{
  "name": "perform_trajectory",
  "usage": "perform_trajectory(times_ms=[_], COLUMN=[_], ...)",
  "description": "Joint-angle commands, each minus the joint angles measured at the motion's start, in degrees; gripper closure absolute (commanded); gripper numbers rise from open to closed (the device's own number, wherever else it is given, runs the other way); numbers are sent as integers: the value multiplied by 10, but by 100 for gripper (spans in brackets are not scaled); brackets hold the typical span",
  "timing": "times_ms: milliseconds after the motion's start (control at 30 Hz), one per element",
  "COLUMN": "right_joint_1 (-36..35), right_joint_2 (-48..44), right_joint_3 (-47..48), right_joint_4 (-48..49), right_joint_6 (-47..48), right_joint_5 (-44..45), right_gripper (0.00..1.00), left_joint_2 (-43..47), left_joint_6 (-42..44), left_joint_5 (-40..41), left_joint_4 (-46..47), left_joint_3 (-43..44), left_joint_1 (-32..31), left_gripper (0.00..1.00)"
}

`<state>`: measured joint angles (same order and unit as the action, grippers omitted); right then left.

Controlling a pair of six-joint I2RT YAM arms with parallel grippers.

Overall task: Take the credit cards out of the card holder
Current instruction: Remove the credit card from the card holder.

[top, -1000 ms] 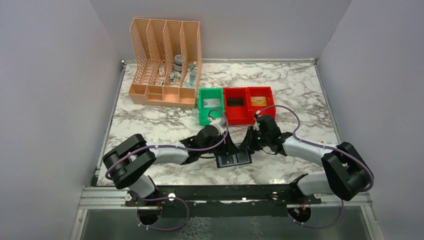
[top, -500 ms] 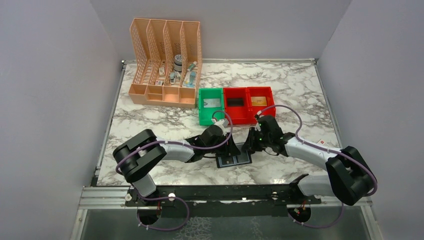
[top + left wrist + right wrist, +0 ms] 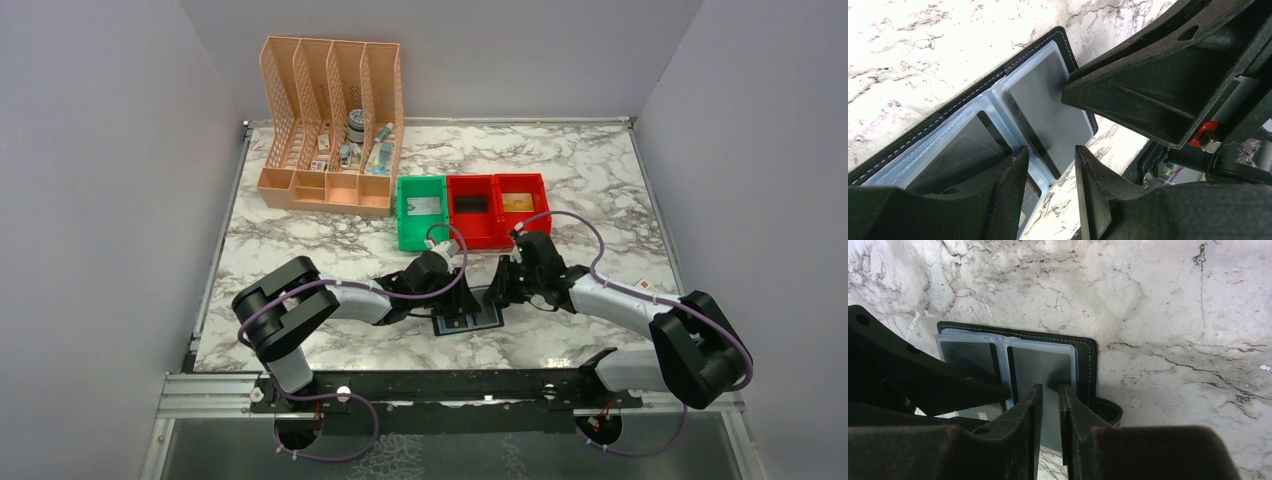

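The card holder (image 3: 466, 320) lies open on the marble, a black bifold with clear grey-blue sleeves (image 3: 1048, 110) (image 3: 1040, 365). A dark credit card (image 3: 948, 155) with thin gold lines sits in its left sleeve. My left gripper (image 3: 1050, 170) is open just above the sleeve's near edge, one finger (image 3: 1008, 200) lying over that card. My right gripper (image 3: 1050, 390) rests its tips on the right panel, its jaws a narrow slit apart with nothing seen between them. In the top view both grippers (image 3: 455, 297) (image 3: 498, 290) meet over the holder.
Behind the holder stand a green bin (image 3: 405, 228) with a pale card, a red bin (image 3: 472, 232), and a second red bin (image 3: 540, 210) with a tan card. A peach lattice organizer (image 3: 330, 190) holding small items stands at the back left.
The left arm's elbow has swung right, toward the holder, and its jaws have narrowed slightly. The right gripper and the holder have stayed put.
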<state>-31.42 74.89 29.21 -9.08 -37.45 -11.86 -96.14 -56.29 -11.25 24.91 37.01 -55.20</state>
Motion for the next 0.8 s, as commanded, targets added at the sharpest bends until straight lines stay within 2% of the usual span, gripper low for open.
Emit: perform_trajectory(times_ms=[0, 467, 667, 767], right_joint_1=[1, 1, 1, 1], right_joint_2=[2, -2, -4, -6], right_joint_3=[-23, -39, -41, -41], right_joint_4=[-16, -5, -4, -4], right_joint_6=[-8, -16, -16, -16], right_joint_5=[28, 31, 30, 30], right_gripper=[80, 81, 82, 81], left_joint_2=[-10, -10, -9, -10], left_joint_6=[-11, -18, -22, -21], left_joint_5=[-3, 8, 11, 11], left_joint_4=[1, 7, 11, 13], left_joint_3=[6, 10, 13, 17], left_joint_1=[-5, -5, -4, -4], left_gripper=[59, 70, 83, 86])
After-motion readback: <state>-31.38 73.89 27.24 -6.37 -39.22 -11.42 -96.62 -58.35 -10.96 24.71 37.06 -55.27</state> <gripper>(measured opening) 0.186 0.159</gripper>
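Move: The dark card in the holder's right-hand page has its middle about 3 cm to the right of the left fingertips, 1 cm farther out and a centimetre below them; its striped inner edge lies just under them. The card in the left-hand page lies some 4 cm to their left, about level and 1 cm below; the middle red bin stands about 19 cm ahead and 1 cm to the right. From the right hand, the right-page card's middle is about 1 cm back, 1 cm left and 1 cm down. Staying almost in place, the left hand steadily closes its fingers from a little under half open to nearly shut, drawing them together over the card's striped inner edge beside the spine and sinking less than half a centimetre. The right hand keeps its nearly shut tips on the outer part of the same page, turning only a couple of degrees. Whether the left fingers grip the card can't be seen. ##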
